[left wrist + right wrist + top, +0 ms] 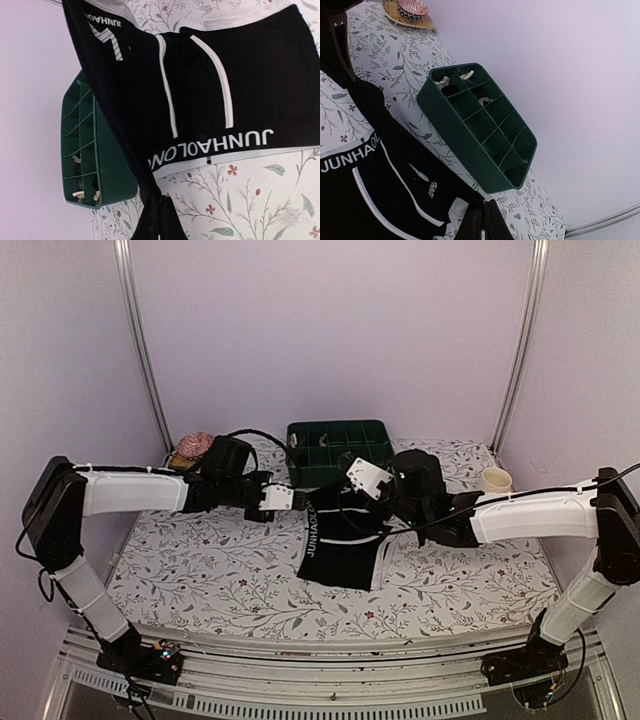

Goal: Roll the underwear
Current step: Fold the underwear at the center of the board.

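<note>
The underwear (pixel 342 540), black with white stripes and white waistband lettering, hangs between my two grippers above the flowered table, its lower edge near the cloth. My left gripper (pixel 292 500) is shut on the garment's left edge. In the left wrist view its dark fingers (pixel 167 220) pinch a taut fold of the underwear (pixel 210 95). My right gripper (pixel 362 480) is shut on the upper right corner. In the right wrist view its fingers (pixel 492 225) close on the fabric's edge, with the underwear (pixel 375 195) spreading to the left.
A green compartment box (pixel 338 448) stands just behind the garment, with small items in some cells (pixel 480 127). A woven dish with a pink object (pixel 195 446) sits at the back left. A cream cup (pixel 495 479) stands at the back right. Walls enclose the table.
</note>
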`<move>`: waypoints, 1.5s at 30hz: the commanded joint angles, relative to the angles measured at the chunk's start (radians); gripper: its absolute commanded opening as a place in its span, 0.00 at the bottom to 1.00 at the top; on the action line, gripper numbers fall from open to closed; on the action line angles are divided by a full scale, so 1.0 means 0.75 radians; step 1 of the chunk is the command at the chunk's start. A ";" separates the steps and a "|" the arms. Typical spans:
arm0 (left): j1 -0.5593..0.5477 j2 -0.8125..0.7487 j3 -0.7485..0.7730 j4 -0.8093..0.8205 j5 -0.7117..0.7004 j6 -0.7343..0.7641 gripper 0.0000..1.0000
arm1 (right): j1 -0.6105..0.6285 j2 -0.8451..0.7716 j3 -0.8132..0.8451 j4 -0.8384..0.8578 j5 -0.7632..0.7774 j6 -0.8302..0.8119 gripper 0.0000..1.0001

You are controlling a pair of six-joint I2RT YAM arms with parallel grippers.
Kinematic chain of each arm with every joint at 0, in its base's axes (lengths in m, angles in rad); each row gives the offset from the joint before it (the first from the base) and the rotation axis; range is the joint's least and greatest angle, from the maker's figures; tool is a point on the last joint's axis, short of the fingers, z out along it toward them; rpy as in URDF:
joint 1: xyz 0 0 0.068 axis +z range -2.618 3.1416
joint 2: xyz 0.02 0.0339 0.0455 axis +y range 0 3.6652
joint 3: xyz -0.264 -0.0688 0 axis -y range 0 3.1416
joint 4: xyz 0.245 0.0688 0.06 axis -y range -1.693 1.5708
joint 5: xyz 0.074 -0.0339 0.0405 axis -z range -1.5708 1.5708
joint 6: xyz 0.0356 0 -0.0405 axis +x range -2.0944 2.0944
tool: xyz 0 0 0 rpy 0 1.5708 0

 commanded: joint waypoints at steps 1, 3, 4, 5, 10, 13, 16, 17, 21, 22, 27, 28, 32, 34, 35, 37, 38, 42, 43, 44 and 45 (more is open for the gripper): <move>-0.045 -0.025 -0.071 -0.069 -0.033 0.053 0.00 | 0.103 -0.090 -0.053 -0.284 0.204 0.131 0.02; -0.064 -0.026 -0.090 -0.069 -0.050 0.063 0.00 | 0.144 -0.112 -0.075 -0.366 0.241 0.187 0.02; -0.071 -0.029 -0.100 -0.068 -0.051 0.063 0.00 | 0.162 -0.119 -0.091 -0.399 0.253 0.226 0.02; -0.077 -0.032 -0.106 -0.070 -0.050 0.064 0.00 | 0.178 -0.122 -0.105 -0.433 0.266 0.251 0.02; -0.105 -0.061 -0.139 -0.082 -0.037 0.073 0.00 | 0.246 -0.118 -0.135 -0.604 0.330 0.412 0.02; -0.119 -0.079 -0.158 -0.105 -0.016 0.079 0.00 | 0.292 -0.123 -0.145 -0.684 0.360 0.495 0.02; -0.142 -0.092 -0.186 -0.111 -0.015 0.082 0.00 | 0.335 -0.118 -0.143 -0.790 0.397 0.594 0.02; -0.149 -0.092 -0.194 -0.113 -0.017 0.080 0.00 | 0.346 -0.115 -0.141 -0.831 0.410 0.617 0.02; -0.176 -0.084 -0.226 -0.112 -0.023 0.075 0.00 | 0.399 -0.097 -0.121 -0.952 0.444 0.749 0.02; -0.183 -0.082 -0.234 -0.114 -0.024 0.074 0.00 | 0.412 -0.093 -0.120 -0.973 0.444 0.766 0.02; -0.216 -0.073 -0.270 -0.114 -0.027 0.071 0.00 | 0.467 -0.067 -0.115 -1.038 0.423 0.849 0.02; -0.219 -0.074 -0.275 -0.114 -0.027 0.071 0.00 | 0.473 -0.061 -0.117 -1.036 0.407 0.854 0.02; -0.227 -0.082 -0.278 -0.162 -0.010 0.067 0.00 | 0.487 -0.022 -0.122 -1.042 0.383 0.871 0.02; -0.234 -0.090 -0.278 -0.187 -0.004 0.066 0.00 | 0.488 -0.005 -0.124 -1.044 0.380 0.874 0.02; -0.238 -0.090 -0.280 -0.191 -0.009 0.064 0.00 | 0.488 0.001 -0.124 -1.037 0.375 0.875 0.02; -0.244 -0.080 -0.280 -0.195 -0.022 0.057 0.00 | 0.488 0.011 -0.124 -1.020 0.358 0.873 0.02; -0.248 -0.072 -0.278 -0.198 -0.029 0.052 0.00 | 0.488 0.018 -0.123 -1.014 0.355 0.868 0.02; -0.268 -0.037 -0.270 -0.237 -0.039 0.034 0.00 | 0.488 0.037 -0.119 -1.016 0.356 0.866 0.02; -0.271 -0.031 -0.270 -0.243 -0.040 0.033 0.02 | 0.488 0.037 -0.121 -1.013 0.354 0.866 0.02; -0.275 -0.026 -0.272 -0.250 -0.043 0.031 0.02 | 0.490 0.036 -0.122 -1.008 0.347 0.866 0.02; -0.278 -0.022 -0.273 -0.253 -0.043 0.028 0.04 | 0.490 0.035 -0.124 -1.002 0.336 0.861 0.02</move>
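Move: The underwear's near edge, lying flat on the board, is where its raised far edge, already pinched in both hands, is headed. It lies about 14 cm back and 6 cm right of the left hand, 13 cm below it. From the right hand it is roughly 15 cm back, 5 cm left and 20 cm below. The green box stands some 21 cm ahead of the right hand and 3 cm left, the white cup 8 cm ahead and 28 cm right. The underwear's raised far edge is carried back and down over the part on the board, towards the near edge. The right hand goes about 15 cm back and as far down, tipping its fingers lower and rolling, some 30 degrees in all; the left travels 12 cm back and 8 cm down, turning slightly clockwise. Both keep their pinch. ##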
